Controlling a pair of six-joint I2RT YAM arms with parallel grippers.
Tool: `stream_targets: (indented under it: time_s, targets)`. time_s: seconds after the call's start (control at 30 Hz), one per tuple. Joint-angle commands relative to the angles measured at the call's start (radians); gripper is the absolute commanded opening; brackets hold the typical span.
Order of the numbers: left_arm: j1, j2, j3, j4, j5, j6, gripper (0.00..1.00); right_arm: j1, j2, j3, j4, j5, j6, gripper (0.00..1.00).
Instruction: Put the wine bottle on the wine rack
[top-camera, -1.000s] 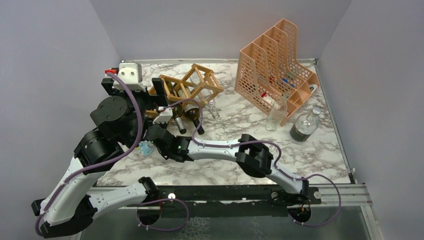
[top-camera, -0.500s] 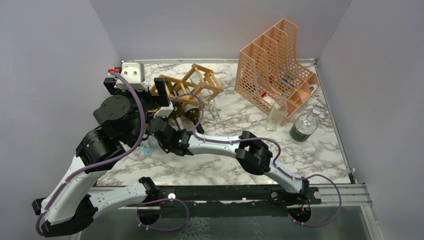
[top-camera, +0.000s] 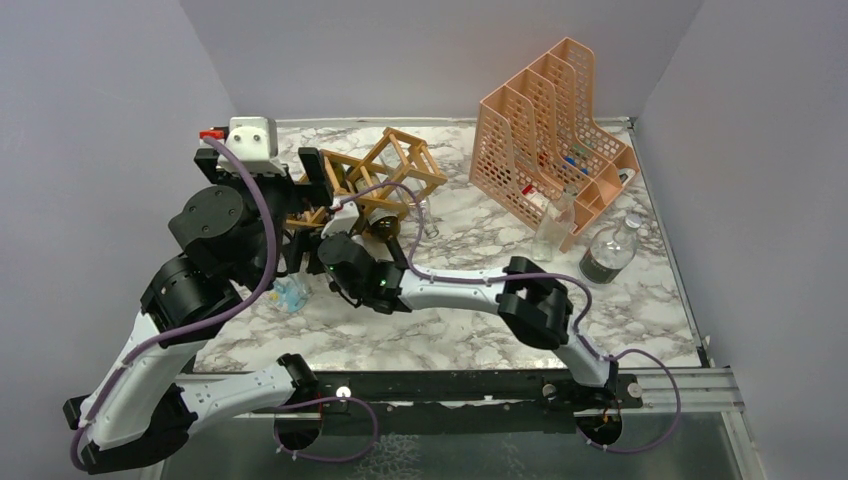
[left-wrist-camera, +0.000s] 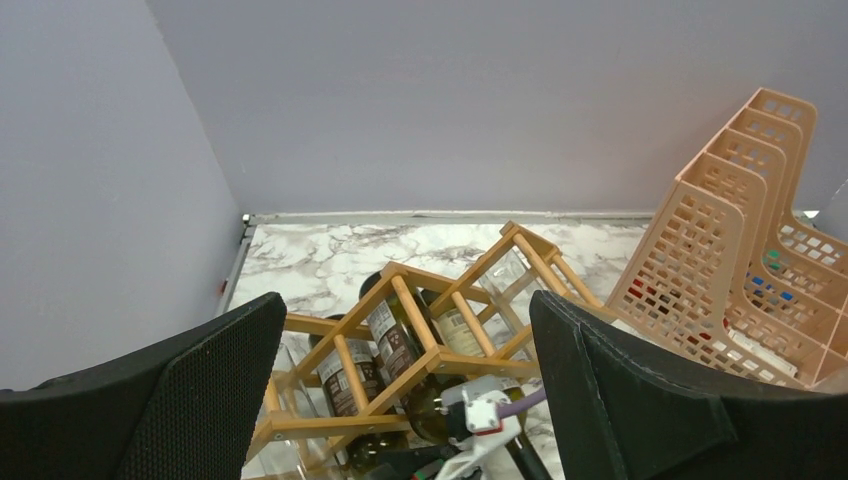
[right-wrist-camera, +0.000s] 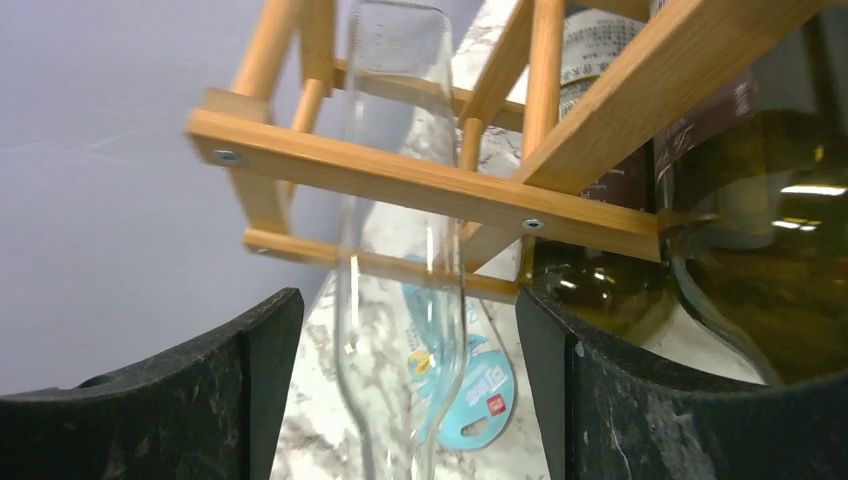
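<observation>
The wooden wine rack (top-camera: 385, 170) lies tilted at the back left of the table, also seen in the left wrist view (left-wrist-camera: 452, 362) and close up in the right wrist view (right-wrist-camera: 420, 185). Dark green bottles (left-wrist-camera: 395, 340) lie in its cells. A clear glass wine bottle (right-wrist-camera: 400, 250) runs through an end cell, its neck pointing down between my right gripper's fingers. My right gripper (right-wrist-camera: 408, 300) is open, with a gap on each side of the neck. My left gripper (left-wrist-camera: 405, 298) hangs wide open above the rack, holding nothing.
A peach mesh file holder (top-camera: 550, 130) stands at the back right, with an upright clear bottle (top-camera: 553, 228) and a dark-filled bottle (top-camera: 608, 252) beside it. A blue tag (right-wrist-camera: 470, 400) lies on the marble under the rack's near end. Walls close off the left, back and right.
My right arm has pushed forward toward the rack and its jaws have spread apart around the clear bottle's neck. My left gripper has stayed nearly in place, still wide open.
</observation>
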Motion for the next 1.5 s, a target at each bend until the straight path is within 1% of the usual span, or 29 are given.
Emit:
stream_targets:
  time_s: [0.0, 0.1, 0.3, 0.53, 0.63, 0.73, 0.9, 1.03, 1.2, 1.33, 1.47]
  targets:
    - [0.001, -0.001, 0.055, 0.004, -0.004, 0.024, 0.98, -0.015, -0.175, -0.113, 0.113, -0.097, -0.065, 0.8]
    - [0.001, 0.001, 0.055, 0.011, -0.002, 0.027, 0.98, -0.019, -0.216, -0.161, 0.118, -0.132, -0.079, 0.8]
    - [0.001, 0.003, 0.049, 0.013, -0.005, 0.025, 0.98, -0.02, -0.207, -0.133, 0.026, -0.243, -0.128, 0.79]
    - [0.001, -0.008, 0.028, 0.014, -0.011, 0.02, 0.98, -0.01, -0.187, -0.101, -0.14, -0.45, -0.208, 0.75]
    - [0.001, -0.006, 0.019, 0.014, -0.015, 0.019, 0.98, 0.013, -0.163, -0.08, -0.184, -0.481, -0.21, 0.75]
    - [0.0, -0.007, 0.011, 0.017, -0.019, 0.02, 0.98, 0.024, -0.115, -0.028, -0.246, -0.474, -0.176, 0.75]
    - [0.001, -0.006, 0.005, 0.019, -0.018, 0.021, 0.98, 0.028, -0.047, 0.038, -0.313, -0.42, -0.104, 0.71]
    - [0.0, -0.007, 0.0, 0.021, -0.023, 0.024, 0.98, 0.028, -0.017, 0.076, -0.335, -0.434, -0.075, 0.67]
    - [0.0, -0.011, -0.006, 0.022, -0.025, 0.024, 0.98, 0.026, 0.008, 0.104, -0.32, -0.427, -0.039, 0.58]
    - [0.0, -0.013, -0.008, 0.023, -0.029, 0.024, 0.98, 0.026, 0.038, 0.161, -0.337, -0.404, 0.003, 0.48]
    - [0.001, -0.016, -0.01, 0.023, -0.031, 0.024, 0.98, 0.024, 0.057, 0.198, -0.339, -0.386, 0.025, 0.43]
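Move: The clear bottle lies in the rack's left end, its neck some 8 cm back, 4 cm left and 3 cm below the right hand. The silver-necked dark bottle's neck is about 5 cm back and 6 cm to the hand's right, 4 cm lower; the blue tag is some 5 cm back, 5 cm left and 15 cm down. From the left hand, the clear bottle's neck is about 6 cm back, 9 cm left and 33 cm below. The right hand rises about 8 cm, then swings back and down to the clear bottle's neck, fingers closing. ##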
